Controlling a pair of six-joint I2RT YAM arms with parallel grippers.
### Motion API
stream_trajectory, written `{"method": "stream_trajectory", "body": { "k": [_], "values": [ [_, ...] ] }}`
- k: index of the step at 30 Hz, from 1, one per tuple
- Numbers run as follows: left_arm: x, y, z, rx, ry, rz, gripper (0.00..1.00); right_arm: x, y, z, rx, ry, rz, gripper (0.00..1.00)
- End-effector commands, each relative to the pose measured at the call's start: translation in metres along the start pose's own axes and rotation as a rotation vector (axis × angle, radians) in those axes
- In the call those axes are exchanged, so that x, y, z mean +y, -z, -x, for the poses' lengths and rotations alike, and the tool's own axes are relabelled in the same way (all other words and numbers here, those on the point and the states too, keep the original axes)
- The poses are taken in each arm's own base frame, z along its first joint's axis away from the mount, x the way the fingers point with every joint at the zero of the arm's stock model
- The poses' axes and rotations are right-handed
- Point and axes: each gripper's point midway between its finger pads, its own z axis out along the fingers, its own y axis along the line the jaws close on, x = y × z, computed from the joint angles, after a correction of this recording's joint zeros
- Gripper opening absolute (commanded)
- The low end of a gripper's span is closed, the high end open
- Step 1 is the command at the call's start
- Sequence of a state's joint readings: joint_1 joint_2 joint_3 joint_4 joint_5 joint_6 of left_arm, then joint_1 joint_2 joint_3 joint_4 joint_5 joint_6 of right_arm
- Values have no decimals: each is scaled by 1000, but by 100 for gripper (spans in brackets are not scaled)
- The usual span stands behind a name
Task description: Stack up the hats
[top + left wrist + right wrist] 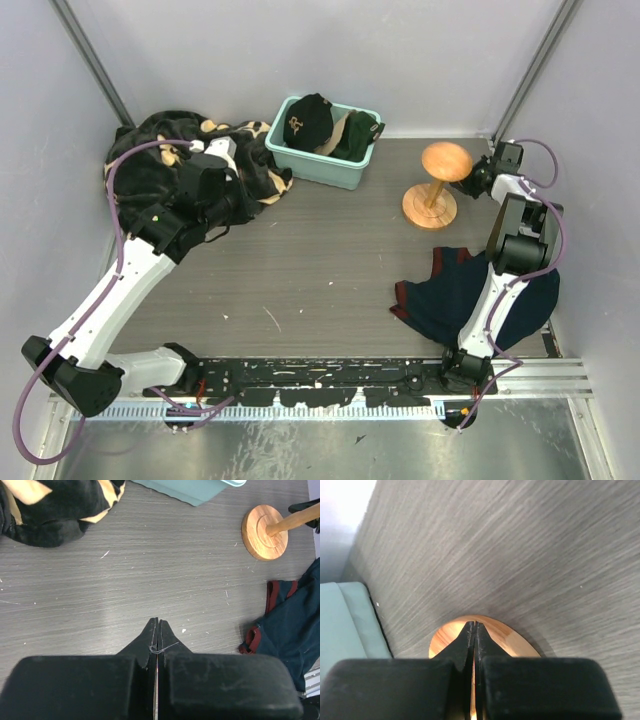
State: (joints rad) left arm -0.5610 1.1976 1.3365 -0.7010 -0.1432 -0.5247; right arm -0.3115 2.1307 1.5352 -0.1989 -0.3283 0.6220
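Note:
Three hats lie together in the teal bin (318, 165) at the back: a black cap with a tan logo (305, 120), a tan one (335, 136) and a dark green one (358, 135). My left gripper (232, 208) (157, 620) is shut and holds nothing. It hovers over bare table in front of the blanket, left of the bin. My right gripper (478, 178) (475, 624) is also shut and holds nothing. Its tips are over the round base of the wooden stand (437, 180) (495, 637). Whether they touch it I cannot tell.
A black blanket with tan flowers (180, 160) (55, 505) is heaped at the back left. A dark navy cloth with red trim (470, 295) (295, 625) lies at the right front. The stand's base (265, 532) and a corner of the bin (200, 487) (340, 625) show in the wrist views.

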Motion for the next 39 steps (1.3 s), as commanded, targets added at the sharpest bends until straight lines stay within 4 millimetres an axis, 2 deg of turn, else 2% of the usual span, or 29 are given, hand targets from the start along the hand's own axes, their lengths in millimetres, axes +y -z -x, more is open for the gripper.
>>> {"method": "stream_trajectory", "body": {
  "k": [1,6,9,14,19,23,26,28,31,33,37,39],
  "values": [
    [8,3,-3,2,-7,24,3,30,5,38,-105,33,88,1],
    [10,7,-1,3,-13,37,3,12,-21,30,-38,9,33,1],
    [13,10,1,-2,-20,51,3,9,-28,27,-25,13,23,1],
    [15,12,3,-15,-15,62,3,5,-21,12,8,28,-6,1],
    [14,6,1,-17,-4,55,3,8,-14,-27,72,62,-11,1],
    [13,3,-2,-7,-1,43,2,11,-14,-75,150,94,-16,1],
    [15,5,-5,-7,0,42,2,8,-7,-112,201,105,-27,1],
    [18,8,-6,-12,-1,44,3,14,-2,-139,229,125,-16,1],
    [23,10,-8,-18,2,49,3,26,8,-193,312,168,-8,1],
    [28,12,-9,-21,4,53,3,37,22,-232,354,181,1,1],
    [34,13,-11,-28,8,55,3,74,49,-309,450,195,71,1],
    [35,13,-11,-30,9,53,3,91,62,-333,471,236,91,1]
  ]
}}
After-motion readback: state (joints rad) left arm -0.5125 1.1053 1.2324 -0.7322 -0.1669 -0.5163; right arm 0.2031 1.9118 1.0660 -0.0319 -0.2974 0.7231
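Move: The wooden hat stand is roughly 14 cm to the right hand's left and 6 cm nearer the base, its broad foot lower than the fingertips and its knob above them. The crate with the hats lies about 44 cm to this hand's left and 8 cm farther out; the dark blue cloth lies some 30 cm straight back of the hand. From the raised left hand, the stand is about 52 cm to the right, 17 cm ahead and 16 cm lower. Forward about 3 cm and down close to the table, then in an ever faster sweep left and back, the right hand travels some 25 cm left and 12 cm back of its start, staying low. Its shut fingers turn about 25 degrees counter-clockwise and come against the hat stand's foot from its far right side, pushing it along the table. The empty left hand drifts a few centimetres left and down. ##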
